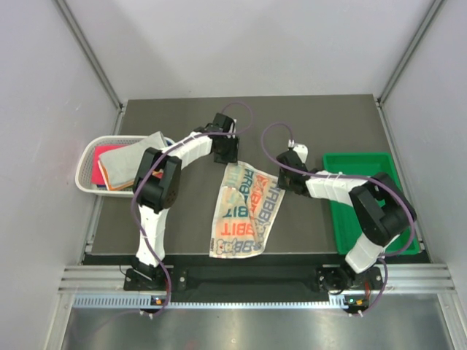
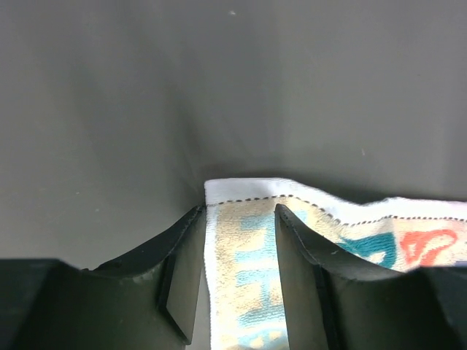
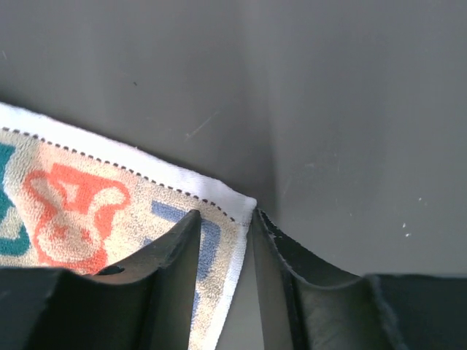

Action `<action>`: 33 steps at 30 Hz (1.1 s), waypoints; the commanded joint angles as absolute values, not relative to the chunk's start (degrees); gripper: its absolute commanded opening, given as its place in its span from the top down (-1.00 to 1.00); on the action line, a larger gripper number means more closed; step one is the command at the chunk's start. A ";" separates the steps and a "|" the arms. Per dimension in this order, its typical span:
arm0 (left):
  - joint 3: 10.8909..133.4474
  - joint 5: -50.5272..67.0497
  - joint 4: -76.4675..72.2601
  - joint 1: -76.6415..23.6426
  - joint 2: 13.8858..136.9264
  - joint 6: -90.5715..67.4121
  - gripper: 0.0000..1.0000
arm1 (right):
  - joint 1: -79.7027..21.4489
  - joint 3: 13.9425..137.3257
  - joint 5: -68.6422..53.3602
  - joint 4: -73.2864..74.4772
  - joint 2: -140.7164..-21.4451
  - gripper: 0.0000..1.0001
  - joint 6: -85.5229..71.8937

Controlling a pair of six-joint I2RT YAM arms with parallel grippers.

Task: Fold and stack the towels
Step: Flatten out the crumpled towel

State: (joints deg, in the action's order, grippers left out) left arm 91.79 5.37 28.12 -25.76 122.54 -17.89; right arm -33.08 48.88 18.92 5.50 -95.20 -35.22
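Observation:
A white towel printed with orange, grey and blue letters (image 1: 244,208) lies spread on the dark table, its near part creased. My left gripper (image 1: 226,157) is down at its far left corner. In the left wrist view the left gripper (image 2: 241,211) is open, its fingers straddling a flat strip of the towel (image 2: 244,270). My right gripper (image 1: 287,175) is at the far right corner. In the right wrist view the right gripper (image 3: 226,215) is open, with one finger over the towel (image 3: 80,197) and the other just off its edge. More towels, a grey one (image 1: 128,157) and a pink-red one (image 1: 98,173), sit in the basket.
A white mesh basket (image 1: 86,157) stands at the table's left edge, beside the left arm. A green plastic tray (image 1: 357,171) lies at the right edge, partly under the right arm. Grey walls close in the table on three sides.

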 commanded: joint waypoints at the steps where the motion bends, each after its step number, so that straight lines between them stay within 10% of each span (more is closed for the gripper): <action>1: 90.44 6.24 29.00 -26.63 125.77 -18.54 0.05 | -31.91 50.89 16.88 4.57 -97.03 0.36 -34.28; 13: 90.79 0.45 29.80 -26.63 124.90 -18.54 1.00 | -29.71 54.84 14.85 6.15 -98.26 0.78 -31.56; 33: 91.49 -11.08 8.89 -18.46 116.54 -21.00 1.00 | -21.63 85.24 10.46 8.35 -110.91 1.00 -16.79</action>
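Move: The left hand's corner of the rabbit towel lies about 2 cm to its left, 1 cm ahead and 1 cm below; the white basket is some 36 cm to its left, level with it. The right hand's towel corner is about 1 cm to its right, barely ahead and 1 cm below. From the right hand, the towel's crumpled body centres about 10 cm back and 12 cm left, the green box about 31 cm right and 6 cm back. The right hand creeps forward a little while its fingers close and pinch the towel's far right corner, then speeds off forward and up, ending about 14 cm farther out and 8 cm higher with the corner still held. The left fingers shut completely beside the far left corner without holding it, and that hand then swings forward and left about 8 cm each way and some 4 cm up, away from the corner, turning roughly 20 degrees counter-clockwise and tipping its fingers outward. ##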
